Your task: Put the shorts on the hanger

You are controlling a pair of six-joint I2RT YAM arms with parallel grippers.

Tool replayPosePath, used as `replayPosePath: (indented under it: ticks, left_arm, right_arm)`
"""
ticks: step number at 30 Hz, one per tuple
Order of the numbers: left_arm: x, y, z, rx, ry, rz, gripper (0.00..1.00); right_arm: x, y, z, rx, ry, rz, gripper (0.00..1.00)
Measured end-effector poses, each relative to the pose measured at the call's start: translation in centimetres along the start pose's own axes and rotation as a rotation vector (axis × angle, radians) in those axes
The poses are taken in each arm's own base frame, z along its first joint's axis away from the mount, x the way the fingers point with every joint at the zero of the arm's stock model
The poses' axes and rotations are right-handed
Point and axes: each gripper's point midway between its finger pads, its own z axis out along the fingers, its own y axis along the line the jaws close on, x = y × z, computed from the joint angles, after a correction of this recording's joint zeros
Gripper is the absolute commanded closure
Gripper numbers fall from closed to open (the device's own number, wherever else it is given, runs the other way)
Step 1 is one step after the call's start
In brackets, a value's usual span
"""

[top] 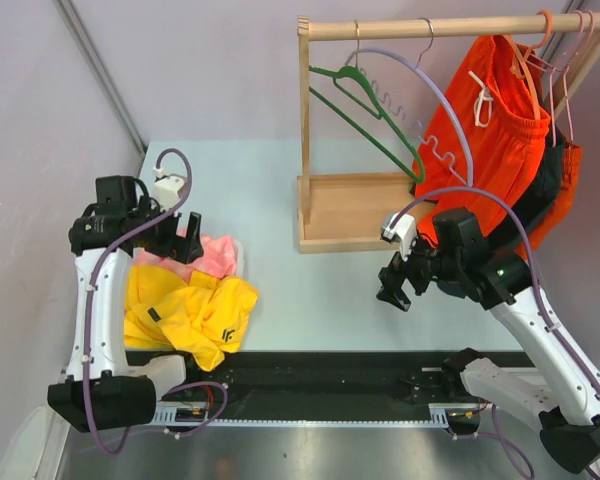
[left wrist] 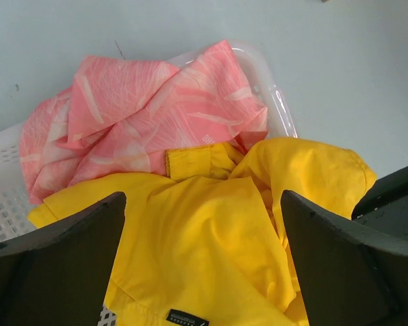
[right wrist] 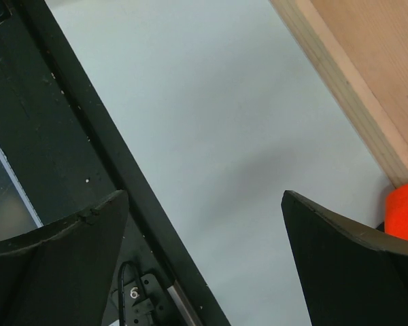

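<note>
The yellow shorts [top: 190, 305] lie crumpled in a white basket at the left, spilling over its near edge. In the left wrist view the shorts [left wrist: 211, 238] fill the lower half, with a small black label at the bottom. My left gripper [top: 185, 245] [left wrist: 202, 204] is open and hangs just above the shorts, empty. The lilac hanger [top: 443, 157] hangs by its silver hook on the wooden rail at the back right, in front of the orange-red shorts [top: 495, 120]. My right gripper [top: 395, 290] [right wrist: 204, 197] is open and empty above the bare table, near the rack's base.
A pink cloth [top: 215, 255] [left wrist: 143, 115] lies in the white basket [left wrist: 7, 146] behind the yellow shorts. A dark green hanger [top: 365, 115] hangs on the wooden rack [top: 350, 210] [right wrist: 353, 75]. More hangers and a dark garment hang at the far right. A black rail [top: 330, 370] [right wrist: 61, 136] runs along the near edge.
</note>
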Motion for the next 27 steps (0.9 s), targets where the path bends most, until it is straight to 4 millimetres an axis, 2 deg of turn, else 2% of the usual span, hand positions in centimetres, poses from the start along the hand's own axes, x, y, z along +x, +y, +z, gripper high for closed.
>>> replayPosePath:
  ticks: [8,14,19,23,25,26,27]
  left_arm:
    - [0.4,0.8,-0.6,-0.003,0.101,0.044,0.00]
    - [2.7,2.0,0.3,-0.004,0.229,0.066,0.00]
    - [8.1,2.7,2.0,0.017,0.405,0.007,0.00]
    - [14.1,1.9,3.1,0.064,0.603,-0.057,0.00]
    - [16.3,1.5,3.3,0.077,0.676,-0.070,0.01]
    - [17.0,1.4,3.4,0.082,0.699,-0.075,0.06]
    - [17.7,1.5,3.6,0.081,0.722,-0.076,0.26]
  right_arm:
    - [-0.1,0.7,-0.1,-0.017,-0.005,-0.018,0.00]
    - [0.1,0.9,-0.1,-0.025,0.002,-0.023,0.00]
    - [0.1,1.0,0.1,-0.030,0.006,-0.024,0.00]
    - [0.2,1.0,0.1,-0.033,0.008,-0.024,0.00]
    - [0.2,1.0,0.1,-0.033,0.008,-0.024,0.00]
    - [0.2,1.0,0.1,-0.032,0.009,-0.023,0.00]
    - [0.2,1.0,0.1,-0.032,0.009,-0.023,0.00]
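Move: The middle of the yellow shorts lies about 12 cm back from the left hand, some 4 cm to its left and 16 cm below. The pink cloth is roughly 10 cm farther out than the shorts and 1 cm to their right; the wooden rack base is about 29 cm to the right of the left hand and 7 cm ahead. From the right hand, the yellow shorts are some 36 cm to the left, 5 cm back and 15 cm below. Drifting left at first with hardly any drop, the left hand then swings down and back onto the yellow shorts, sinking some 14 cm and drawing back about 10. Its wrist tips roughly 40 degrees until the fingers point nearly straight down; wide open throughout, they come down on the cloth between waistband and black label, the tips starting to press into it. ##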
